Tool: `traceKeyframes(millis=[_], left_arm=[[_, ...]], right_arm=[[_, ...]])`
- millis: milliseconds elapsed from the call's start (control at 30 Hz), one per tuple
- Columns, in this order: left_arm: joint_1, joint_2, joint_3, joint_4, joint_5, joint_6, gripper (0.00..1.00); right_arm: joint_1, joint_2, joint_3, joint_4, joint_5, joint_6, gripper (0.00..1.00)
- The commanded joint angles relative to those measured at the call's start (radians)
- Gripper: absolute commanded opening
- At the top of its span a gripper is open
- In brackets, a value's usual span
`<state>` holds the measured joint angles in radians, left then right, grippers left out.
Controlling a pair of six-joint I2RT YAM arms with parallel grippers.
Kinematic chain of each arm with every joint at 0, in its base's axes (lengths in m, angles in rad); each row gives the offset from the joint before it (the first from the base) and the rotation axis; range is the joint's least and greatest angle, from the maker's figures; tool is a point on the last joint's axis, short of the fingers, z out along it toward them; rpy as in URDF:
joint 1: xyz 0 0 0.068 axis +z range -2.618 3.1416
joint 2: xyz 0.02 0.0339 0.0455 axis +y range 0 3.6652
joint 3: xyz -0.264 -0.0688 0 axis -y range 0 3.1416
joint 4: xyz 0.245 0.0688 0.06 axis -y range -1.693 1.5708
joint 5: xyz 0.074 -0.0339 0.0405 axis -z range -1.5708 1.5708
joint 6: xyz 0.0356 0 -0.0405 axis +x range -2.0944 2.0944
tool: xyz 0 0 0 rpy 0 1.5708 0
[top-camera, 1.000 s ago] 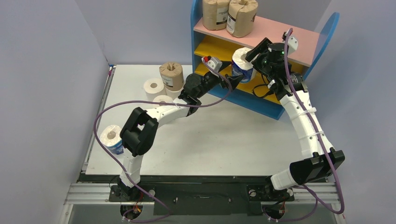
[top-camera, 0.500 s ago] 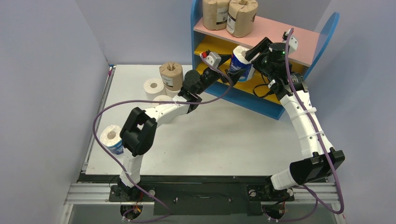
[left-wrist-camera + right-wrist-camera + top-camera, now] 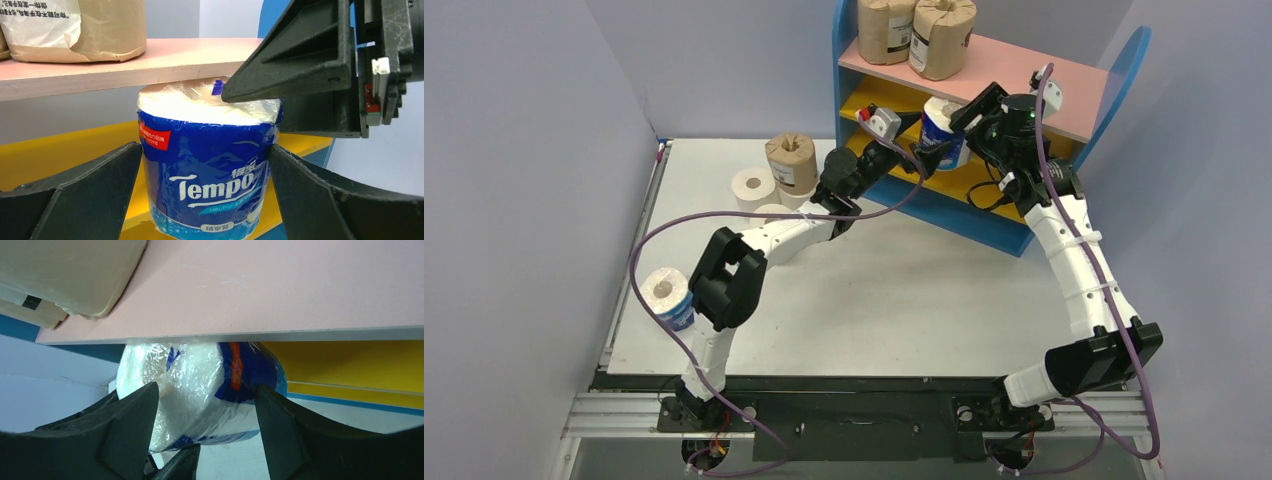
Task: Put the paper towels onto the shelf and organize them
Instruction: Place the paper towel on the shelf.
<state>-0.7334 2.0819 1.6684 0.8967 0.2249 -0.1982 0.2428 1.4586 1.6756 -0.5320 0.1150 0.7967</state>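
A blue-and-white Tempo paper towel roll (image 3: 941,135) (image 3: 210,165) (image 3: 200,390) is held up between my grippers at the front of the shelf, its top just under the pink board (image 3: 150,65) (image 3: 300,290). My right gripper (image 3: 959,120) (image 3: 206,390) reaches in from the right, with one finger over the roll's top and the other against its side. My left gripper (image 3: 924,152) (image 3: 206,150) stands wide open around the roll's lower half, its tips just at the wrap. Two brown-wrapped rolls (image 3: 887,30) (image 3: 942,38) sit on the top board.
On the table's far left are a brown roll (image 3: 790,162) and three white rolls (image 3: 753,185) (image 3: 771,213). Another Tempo roll (image 3: 667,297) sits near the left edge, beside my left arm's elbow. Blue side panels (image 3: 1124,70) flank the shelf.
The Tempo roll has risen slightly and moved in under the pink board. My left gripper moved up and toward the shelf with it. The right gripper barely shifted.
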Motion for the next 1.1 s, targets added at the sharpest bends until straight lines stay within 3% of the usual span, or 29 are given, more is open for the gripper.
traceKeyframes(millis=[0,500,833,1067], left_arm=[[0.000,0.018,0.043,0.013,-0.040,0.017,0.97],[0.005,0.045,0.096,-0.017,-0.053,-0.002,0.97],[0.014,0.090,0.162,-0.065,-0.075,0.001,0.97],[0.030,0.134,0.214,-0.083,-0.095,-0.015,0.97]], right_arm=[[-0.010,-0.064,-0.026,0.032,-0.013,-0.010,0.67],[-0.013,-0.233,-0.129,0.051,0.014,-0.017,0.67],[-0.015,-0.431,-0.449,0.212,0.081,-0.065,0.65],[-0.013,-0.529,-0.569,0.265,0.084,-0.083,0.65]])
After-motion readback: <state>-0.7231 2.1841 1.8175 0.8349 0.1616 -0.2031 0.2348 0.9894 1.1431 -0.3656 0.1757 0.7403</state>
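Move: The Tempo paper towel is already between the left hand's fingers, its middle about 2 cm ahead and 2 cm to the right. Its place, the upper yellow shelf, is some 9 cm ahead, 4 cm right and 5 cm down; the nearer brown roll stands about 10 cm ahead, level sideways, 13 cm up. From the right hand, at the towel's top rim, the towel's middle lies about 2 cm ahead, 3 cm left and 5 cm down. The Tempo towel stays pinched across its sides by the left hand, which feeds it slowly forward about 3 cm under the pink top board. The right hand comes free of its top rim and draws away some 9 cm back and 4 cm right, rising about 3 cm, then sinking about 6, fingers barely changing their gap and tipping slightly up. ##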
